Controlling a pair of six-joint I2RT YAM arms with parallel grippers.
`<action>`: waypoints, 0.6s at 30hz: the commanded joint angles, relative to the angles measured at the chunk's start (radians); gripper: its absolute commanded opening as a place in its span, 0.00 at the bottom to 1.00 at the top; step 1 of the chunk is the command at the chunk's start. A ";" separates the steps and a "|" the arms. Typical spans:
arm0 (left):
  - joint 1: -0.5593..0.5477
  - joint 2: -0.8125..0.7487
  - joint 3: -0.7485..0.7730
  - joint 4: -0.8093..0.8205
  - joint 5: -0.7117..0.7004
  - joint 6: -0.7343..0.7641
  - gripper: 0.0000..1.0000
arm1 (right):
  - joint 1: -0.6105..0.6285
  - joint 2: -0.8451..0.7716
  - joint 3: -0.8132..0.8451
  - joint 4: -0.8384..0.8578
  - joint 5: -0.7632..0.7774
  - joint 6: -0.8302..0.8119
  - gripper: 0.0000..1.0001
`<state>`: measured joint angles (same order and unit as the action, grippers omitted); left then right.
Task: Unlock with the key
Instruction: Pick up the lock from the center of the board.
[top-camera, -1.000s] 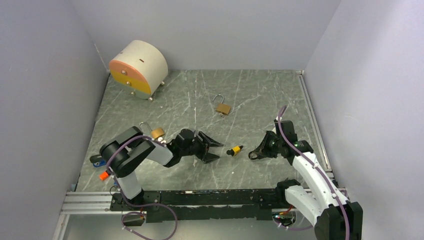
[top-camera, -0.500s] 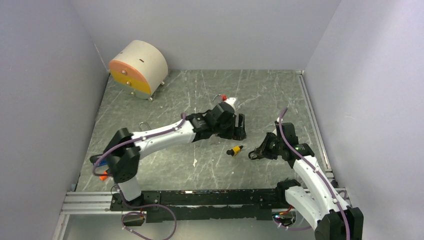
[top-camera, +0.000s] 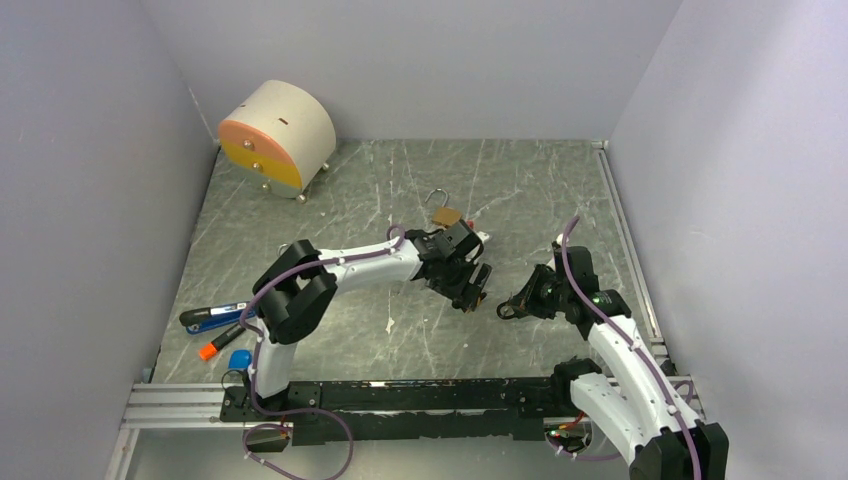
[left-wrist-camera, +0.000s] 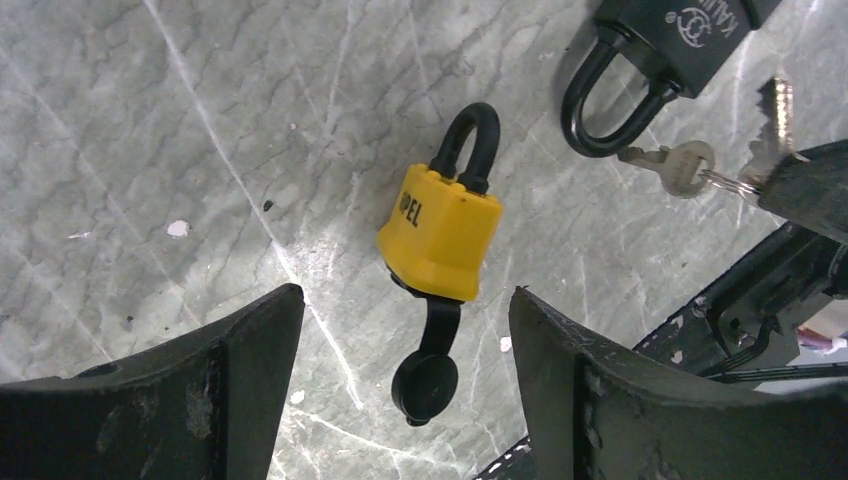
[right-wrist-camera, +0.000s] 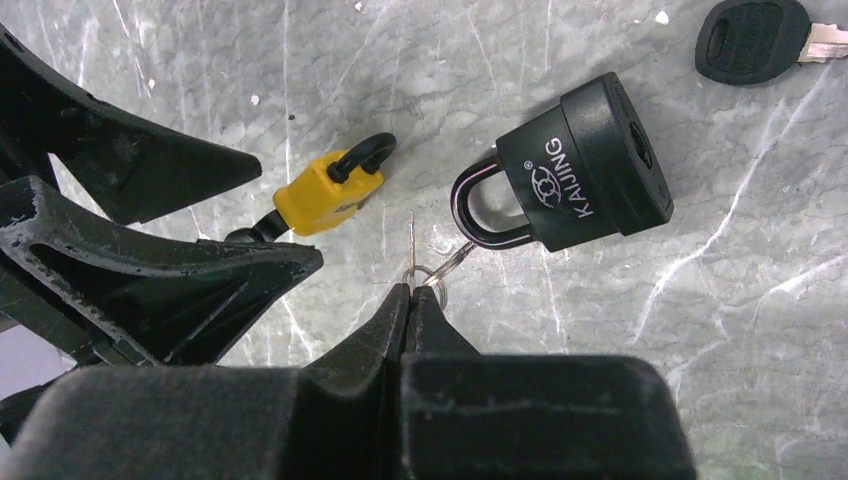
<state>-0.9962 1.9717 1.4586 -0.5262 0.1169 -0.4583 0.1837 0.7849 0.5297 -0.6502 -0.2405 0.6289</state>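
Note:
A small yellow padlock (left-wrist-camera: 440, 230) with a black shackle lies flat on the grey marble table, its black dust cap (left-wrist-camera: 425, 385) hanging open. My left gripper (left-wrist-camera: 405, 300) hovers over it, open, with one finger on each side and nothing held. A black padlock (right-wrist-camera: 590, 180) lies just right of the yellow one. My right gripper (right-wrist-camera: 410, 295) is shut on a silver key (left-wrist-camera: 780, 105) seen edge-on, and a ring with a second key (left-wrist-camera: 685, 165) hangs from it next to the black shackle. In the top view the left gripper (top-camera: 475, 290) and right gripper (top-camera: 505, 308) almost meet.
A brass padlock (top-camera: 447, 215) lies behind the left arm. A black-headed key (right-wrist-camera: 750, 35) lies beyond the black padlock. A white, orange and yellow drum (top-camera: 278, 138) stands at the back left. A blue and black stapler and small orange and blue pieces lie near the left base.
The left arm shifted a short way to hover over the yellow padlock, its jaws widening. The right arm and its key stayed put.

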 joint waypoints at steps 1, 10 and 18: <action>-0.002 -0.001 0.047 0.028 0.047 0.040 0.78 | -0.004 0.005 -0.002 0.012 0.013 0.008 0.00; -0.004 0.097 0.142 -0.004 0.059 0.090 0.64 | -0.004 0.023 0.001 0.026 0.007 0.003 0.00; -0.004 0.135 0.152 -0.041 0.083 0.046 0.30 | -0.004 0.019 0.003 0.021 0.014 0.007 0.00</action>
<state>-0.9966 2.1170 1.6035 -0.5499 0.1787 -0.4084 0.1837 0.8112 0.5293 -0.6495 -0.2405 0.6292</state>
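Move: Just to the right of the left hand, some 3 cm off, 1 cm farther out and about 3 cm below, lies the yellow lock. The black padlock is roughly 12 cm to that hand's right and level with it, 3 cm lower; the brass padlock is some 19 cm ahead and 2 cm to its left. From the right hand, still holding the keys, the yellow lock lies about 8 cm left, 2 cm ahead and 5 cm below. Shifting about 3 cm to its right with a slight forward drift, the left hand rises barely, then sinks roughly 2 cm over the yellow lock. Meanwhile its open fingers close to about half their starting gap, bringing the pads against both sides of the yellow body, shackle pointing out ahead of the tips. ##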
